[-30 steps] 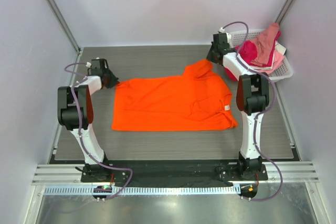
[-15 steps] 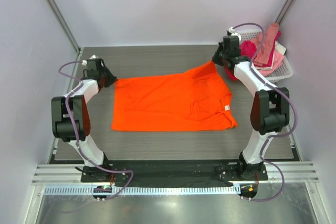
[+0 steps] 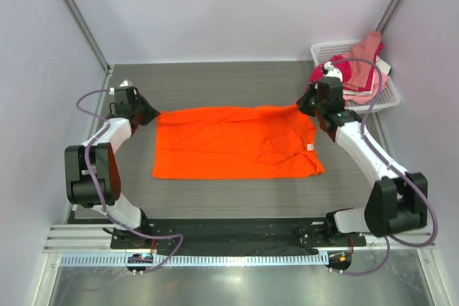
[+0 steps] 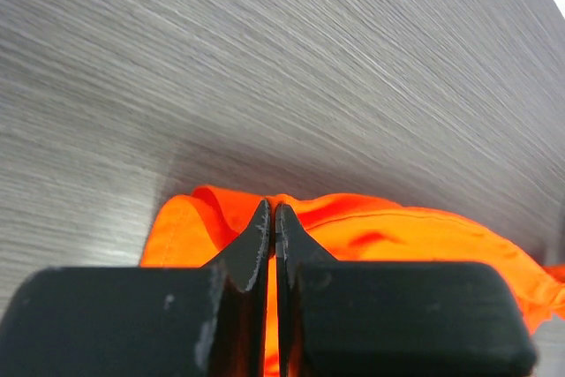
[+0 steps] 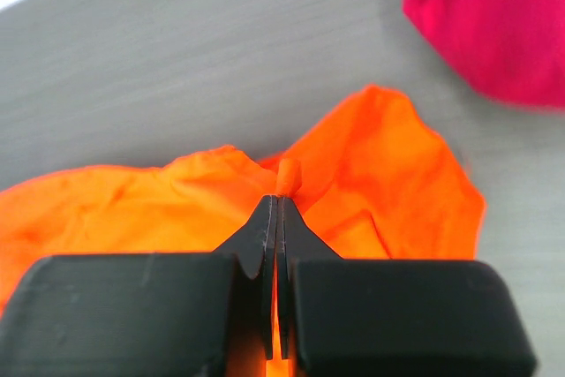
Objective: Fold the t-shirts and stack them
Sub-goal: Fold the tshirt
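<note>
A bright orange t-shirt (image 3: 233, 145) lies spread across the middle of the grey table. My left gripper (image 3: 152, 112) is shut on its far left corner; in the left wrist view orange cloth (image 4: 388, 231) is pinched between the closed jaws of that gripper (image 4: 274, 211). My right gripper (image 3: 304, 106) is shut on the far right corner, and the right wrist view shows a nub of orange cloth (image 5: 288, 174) sticking out past that gripper's (image 5: 277, 202) tips. More t-shirts, magenta and pink (image 3: 362, 66), are heaped in the basket.
A white lattice basket (image 3: 387, 94) stands at the back right corner, close behind my right wrist. A magenta shirt (image 5: 494, 24) hangs over its side, near the right gripper. White walls enclose the table on three sides.
The right gripper has drawn outward and slightly toward the near side with the shirt's far right corner, pulling its back edge straight. The raised right corner has been lifted higher.
</note>
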Motion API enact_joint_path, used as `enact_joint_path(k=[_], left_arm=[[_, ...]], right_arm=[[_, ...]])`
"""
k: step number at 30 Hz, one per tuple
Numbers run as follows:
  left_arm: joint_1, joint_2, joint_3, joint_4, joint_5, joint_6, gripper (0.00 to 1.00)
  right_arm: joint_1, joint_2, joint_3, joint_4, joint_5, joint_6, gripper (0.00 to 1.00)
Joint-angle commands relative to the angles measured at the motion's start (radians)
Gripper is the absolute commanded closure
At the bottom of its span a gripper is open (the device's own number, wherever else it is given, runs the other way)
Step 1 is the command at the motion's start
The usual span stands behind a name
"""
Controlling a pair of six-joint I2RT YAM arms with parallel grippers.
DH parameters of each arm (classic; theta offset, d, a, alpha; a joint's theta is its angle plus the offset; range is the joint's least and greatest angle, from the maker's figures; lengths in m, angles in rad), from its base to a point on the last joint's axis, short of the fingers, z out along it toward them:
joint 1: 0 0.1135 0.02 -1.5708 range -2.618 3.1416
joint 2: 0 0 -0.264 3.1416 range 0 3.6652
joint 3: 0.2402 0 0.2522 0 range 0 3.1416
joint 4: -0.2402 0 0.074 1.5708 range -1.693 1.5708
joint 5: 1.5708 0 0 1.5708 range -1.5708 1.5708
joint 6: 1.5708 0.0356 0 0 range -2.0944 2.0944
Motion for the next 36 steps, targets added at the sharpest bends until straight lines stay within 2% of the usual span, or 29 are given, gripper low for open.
enact_joint_path(k=[1,7,16,28,29,31,32,33,34,35,36], left_arm=[[0.004,-0.085,-0.024,0.058,0.057,0.027,1.0],[0.006,-0.177,-0.119,0.058,0.049,0.017,1.0],[0.004,-0.294,-0.264,0.052,-0.043,-0.001,1.0],[0.027,-0.251,-0.323,0.054,-0.086,-0.036,1.0],[0.029,-0.25,-0.33,0.058,-0.075,-0.039,1.0],[0.035,-0.257,-0.343,0.085,-0.045,-0.041,0.99],[0.035,-0.263,-0.361,0.09,-0.032,-0.042,0.98],[0.036,-0.288,-0.372,0.098,-0.031,-0.05,0.95],[0.035,-0.306,-0.386,0.106,-0.035,-0.055,0.85],[0.036,-0.329,-0.416,0.113,-0.048,-0.059,0.76],[0.036,-0.381,-0.433,0.126,-0.058,-0.067,0.54]], right_arm=[[0.009,-0.132,-0.091,0.025,0.018,-0.005,0.99],[0.032,-0.281,-0.254,-0.018,0.015,-0.009,0.99],[0.083,-0.465,-0.391,-0.081,0.012,0.025,0.99],[0.123,-0.766,-0.536,-0.21,-0.033,0.109,0.99],[0.123,-0.789,-0.552,-0.215,-0.041,0.12,0.97],[0.123,-0.859,-0.604,-0.228,-0.041,0.148,0.86],[0.124,-0.885,-0.624,-0.221,-0.078,0.163,0.71],[0.124,-0.934,-0.641,-0.215,-0.087,0.172,0.66],[0.126,-0.957,-0.667,-0.213,-0.084,0.201,0.62],[0.126,-0.987,-0.681,-0.212,-0.081,0.208,0.54],[0.126,-1.023,-0.697,-0.206,-0.072,0.214,0.47]])
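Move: Both hands already pinch the t-shirt's far edge. From the left hand the near-left corner it is brought towards lies about 21 cm back, 1 cm left and 8 cm below. From the right hand the near-right corner is some 21 cm back, 6 cm right and 15 cm below; the white tag lies about 11 cm back and 3 cm right, the laundry basket roughly 12 cm ahead and 18 cm right. Both hands draw the pinched edge back and down, right some 20 cm, left about 9, then open. ##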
